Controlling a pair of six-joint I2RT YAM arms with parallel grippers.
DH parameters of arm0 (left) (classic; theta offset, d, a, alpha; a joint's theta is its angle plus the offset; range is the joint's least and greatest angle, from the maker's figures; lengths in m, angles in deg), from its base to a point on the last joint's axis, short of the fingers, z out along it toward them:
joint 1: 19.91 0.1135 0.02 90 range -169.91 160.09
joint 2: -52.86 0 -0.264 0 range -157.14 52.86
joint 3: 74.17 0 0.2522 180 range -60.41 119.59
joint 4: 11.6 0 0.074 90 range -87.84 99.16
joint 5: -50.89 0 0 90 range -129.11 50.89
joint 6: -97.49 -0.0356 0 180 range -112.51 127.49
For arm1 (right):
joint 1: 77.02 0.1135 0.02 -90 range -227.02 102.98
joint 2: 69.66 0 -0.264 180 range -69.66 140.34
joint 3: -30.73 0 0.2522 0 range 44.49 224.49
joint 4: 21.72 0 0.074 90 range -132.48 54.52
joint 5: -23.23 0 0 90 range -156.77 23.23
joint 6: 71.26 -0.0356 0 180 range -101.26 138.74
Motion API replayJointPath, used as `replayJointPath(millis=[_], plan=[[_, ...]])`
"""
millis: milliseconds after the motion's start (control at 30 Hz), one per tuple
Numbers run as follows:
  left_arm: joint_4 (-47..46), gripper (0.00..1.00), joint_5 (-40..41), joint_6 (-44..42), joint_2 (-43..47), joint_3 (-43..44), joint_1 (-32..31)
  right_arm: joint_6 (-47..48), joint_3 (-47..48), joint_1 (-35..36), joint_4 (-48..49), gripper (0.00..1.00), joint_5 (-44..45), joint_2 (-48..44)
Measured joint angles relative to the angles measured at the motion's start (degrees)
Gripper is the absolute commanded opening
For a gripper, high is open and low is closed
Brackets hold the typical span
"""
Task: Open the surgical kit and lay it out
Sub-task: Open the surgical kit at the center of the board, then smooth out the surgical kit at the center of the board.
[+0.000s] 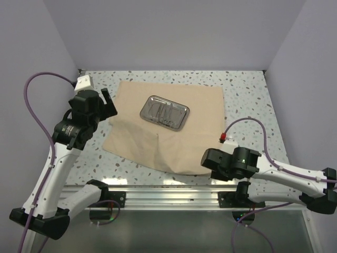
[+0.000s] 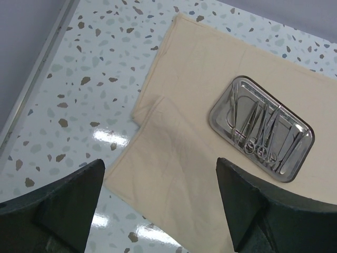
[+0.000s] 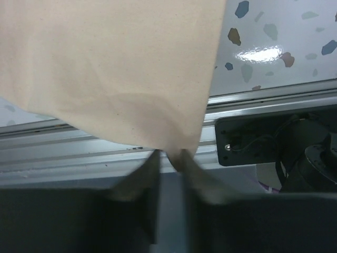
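The tan cloth wrap (image 1: 174, 145) lies spread over the speckled table, its near left part still doubled over in a fold (image 2: 174, 158). On its middle sits the shiny steel tray (image 1: 165, 112), also seen in the left wrist view (image 2: 215, 117), holding several thin metal instruments (image 2: 263, 134). My left gripper (image 1: 109, 103) hovers open above the cloth's left edge, with nothing between its fingers (image 2: 159, 163). My right gripper (image 1: 206, 158) is letting go of the cloth's near right corner (image 3: 168, 155), and the cloth (image 3: 116, 68) hangs lifted from it over the table's front edge.
An aluminium rail (image 1: 168, 192) runs along the near edge, below the lifted corner (image 3: 79, 153). Grey walls close in the table on three sides. A white box (image 1: 83, 82) sits on my left wrist.
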Motion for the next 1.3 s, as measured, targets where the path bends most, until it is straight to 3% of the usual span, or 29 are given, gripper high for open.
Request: replayJointPath(millis=[33,67,233,367,433,567,667,833,1000,1200,1300], plan=[[0.46,0.91,0.42,0.02,0.2,0.02,0.0,-1.88,-0.76,0.0,-0.02,0.79,0.02,-0.74],[0.96,0.91,0.79,0.04,0.39,0.0,0.0,-3.06,-1.25,0.0,-0.17,0.98,0.15,-1.31],[4.11,0.91,0.28,1.51,1.18,-0.11,0.0,-5.97,0.81,0.04,-0.57,0.98,2.71,-1.75],[5.16,0.89,-4.96,5.46,2.19,-5.2,-0.02,-4.55,11.02,-0.04,-0.55,0.98,9.09,0.68],[5.31,0.89,-7.48,8.37,2.25,-10.99,-0.02,-0.9,16.41,-1.49,-0.44,0.98,11.69,3.85],[7.56,0.89,-10.82,13.88,-1.2,-21.7,0.0,11.58,27.1,-14.67,0.66,0.98,11.47,14.58],[8.68,0.89,-11.21,17.05,-4.83,-24.48,0.0,20.37,32.65,-21.42,4.15,0.98,10.12,24.61],[5.33,0.87,-11.23,20.2,-12.81,-25.83,0.07,32.24,37.79,-25.77,9.88,0.98,5.01,35.15],[1.31,0.84,-11.17,23.39,-19.26,-30.08,0.13,39.17,39.98,-29.86,13.44,0.98,0.22,39.95],[-1.68,0.74,-10.95,26.34,-23.71,-30.62,0.26,44.33,39.5,-33.09,16.46,0.98,-4.59,40.44],[-2.43,0.56,-11.15,27.26,-25.09,-29.86,0.22,46.05,38.38,-34.69,17.46,0.98,-6.21,40.59]])
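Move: The near edge of the surgical kit's cloth wrap, just right of its left corner, lies about 29 cm below the left gripper, 8 cm back and 2 cm to its right; the instrument tray is some 12 cm ahead, 22 cm right, the cloth crease about 2 cm ahead, 19 cm right. The right gripper already pinches the wrap's near-right corner; from it the tray lies roughly 33 cm ahead, 20 cm left and 13 cm below. Open the right gripper wide at once to let go of the wrap's near-right corner, lift it about 10 cm, then carry it some 24 cm forward and a little left, sinking partway again beside the tray. Meanwhile plunge the left gripper almost 30 cm and slightly back onto the wrap's near-left edge, tipping its fingers steeply down, and start closing them astride that edge. ##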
